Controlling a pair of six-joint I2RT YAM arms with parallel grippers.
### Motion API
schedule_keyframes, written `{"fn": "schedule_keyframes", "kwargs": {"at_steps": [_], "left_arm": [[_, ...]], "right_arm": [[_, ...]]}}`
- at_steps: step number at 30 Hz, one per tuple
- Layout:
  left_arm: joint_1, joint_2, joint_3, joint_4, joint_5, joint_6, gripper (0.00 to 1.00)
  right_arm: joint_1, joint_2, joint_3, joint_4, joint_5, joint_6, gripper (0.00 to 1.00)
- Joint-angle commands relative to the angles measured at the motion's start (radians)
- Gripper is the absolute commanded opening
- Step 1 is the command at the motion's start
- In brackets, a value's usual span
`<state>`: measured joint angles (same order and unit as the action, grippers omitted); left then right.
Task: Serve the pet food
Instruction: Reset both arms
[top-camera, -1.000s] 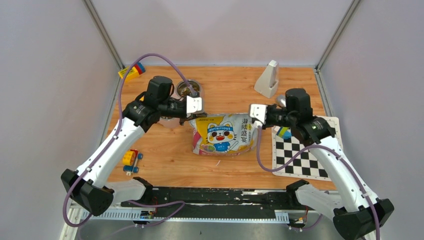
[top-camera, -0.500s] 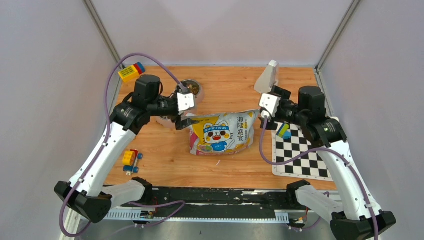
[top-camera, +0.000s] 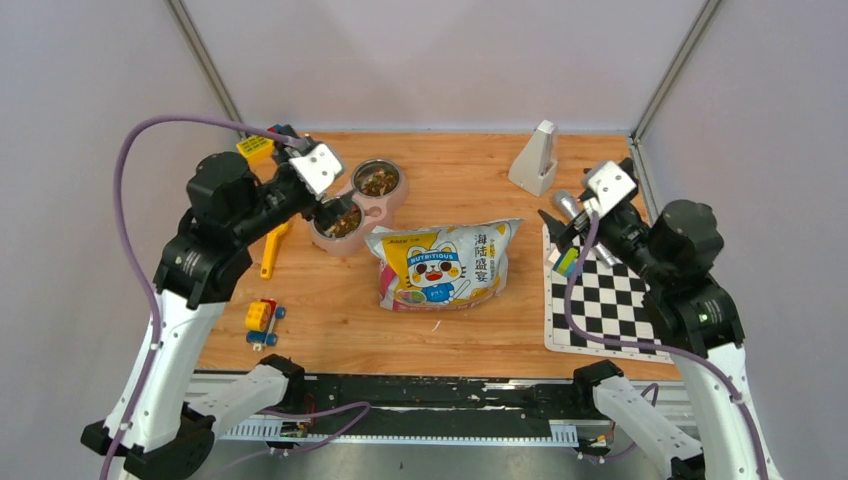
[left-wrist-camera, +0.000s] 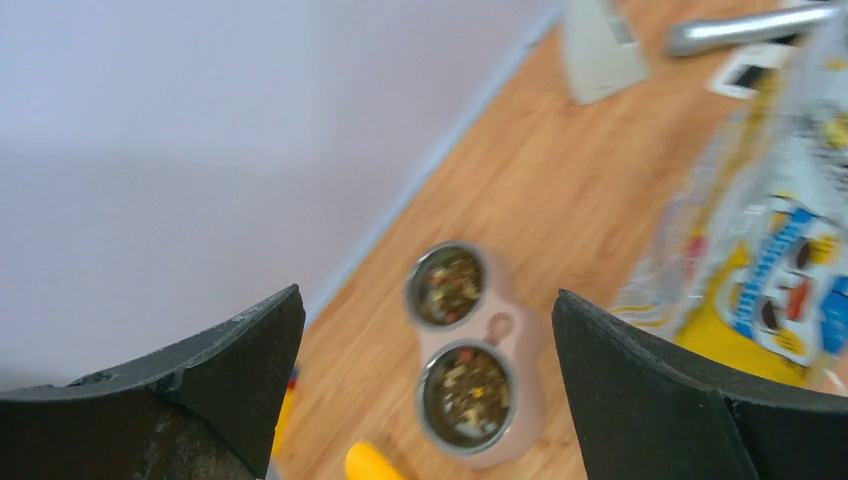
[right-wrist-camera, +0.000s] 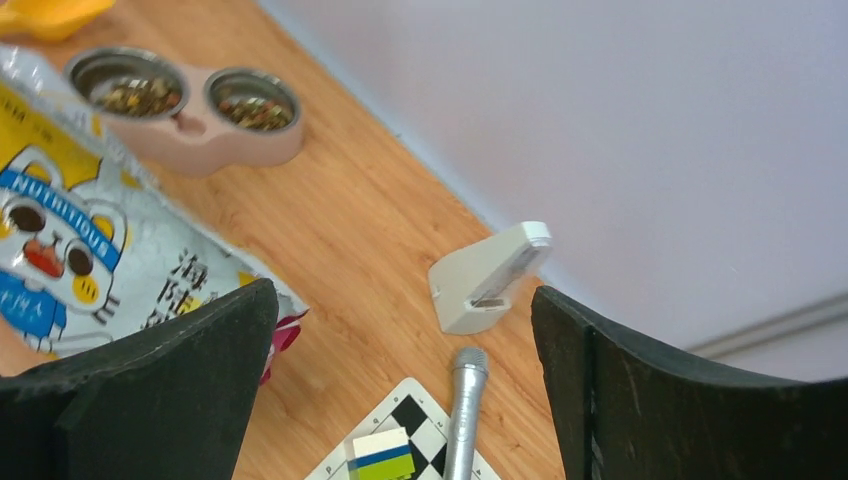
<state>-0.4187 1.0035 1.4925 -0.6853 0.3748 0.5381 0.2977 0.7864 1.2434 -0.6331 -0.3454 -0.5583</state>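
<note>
The pet food bag (top-camera: 445, 265), yellow and white with a cartoon cat, lies flat mid-table; it also shows as the bag (left-wrist-camera: 770, 290) and the bag (right-wrist-camera: 80, 250). Brown kibble (top-camera: 343, 222) fills both steel cups of the pink double bowl (top-camera: 362, 204), also seen as kibble (left-wrist-camera: 470, 395) and kibble (right-wrist-camera: 140, 95). My left gripper (top-camera: 333, 208) hovers open above the bowl (left-wrist-camera: 520, 340), holding nothing. My right gripper (top-camera: 562, 232) hangs open right of the bag, over the chessboard corner, holding nothing. Both wrist views show jaws spread wide, left gripper (left-wrist-camera: 428, 295) and right gripper (right-wrist-camera: 405, 290).
A yellow scoop (top-camera: 272, 245) lies left of the bowl. A toy car (top-camera: 260, 320) sits front left, a yellow block (top-camera: 255, 148) back left. A white wedge (top-camera: 535, 160) stands at the back. A chessboard (top-camera: 610, 310) at right carries a silver microphone (right-wrist-camera: 465, 410) and a small block (right-wrist-camera: 382, 455).
Both grippers were shut at the bag's two ends; they have opened, let go and drawn up and outward. The bag has settled flat on the table.
</note>
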Motion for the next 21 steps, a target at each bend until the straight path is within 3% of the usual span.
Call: {"fn": "schedule_keyframes", "kwargs": {"at_steps": [1, 4, 12, 17, 21], "left_arm": [[0.030, -0.065, -0.097, 0.186, -0.477, -0.151, 1.00], [0.041, -0.127, -0.226, 0.260, -0.646, -0.130, 1.00], [0.056, -0.412, -0.642, 0.397, -0.801, -0.106, 1.00], [0.087, -0.573, -0.835, 0.419, -0.814, -0.155, 1.00], [0.096, -0.586, -0.877, 0.414, -0.824, -0.177, 1.00]], "right_arm": [[-0.005, -0.074, -0.041, 0.187, 0.258, 0.246, 1.00], [-0.006, -0.135, -0.093, 0.243, 0.379, 0.287, 1.00], [-0.015, -0.345, -0.297, 0.313, 0.574, 0.296, 1.00], [-0.023, -0.410, -0.443, 0.364, 0.668, 0.301, 1.00], [-0.047, -0.485, -0.576, 0.422, 0.691, 0.338, 1.00]]}}
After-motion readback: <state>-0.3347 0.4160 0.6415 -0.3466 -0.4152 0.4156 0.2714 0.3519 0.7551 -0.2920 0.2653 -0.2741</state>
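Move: The pet food bag stands about 25 cm to my left hand's right, 2 cm back and 29 cm lower; the bowls' middle is 18 cm ahead and 4 cm right, the yellow scoop 12 cm ahead and 16 cm left, both some 40 cm down. From my right hand the bag is about 23 cm left, level fore-and-aft and 26 cm below; the microphone lies 14 cm ahead, 6 cm right, the toy blocks 7 cm ahead, 2 cm right, both 37 cm down. I draw both empty, wide-open hands outward from the bag. My left hand swings left about 17 cm, rising briefly, then sinking some 15 cm net, and turns 50 degrees counter-clockwise to face forward behind the scoop. My right hand goes 11 cm right over the chessboard, up a little and then down, turning clockwise and rolling its left side up. ##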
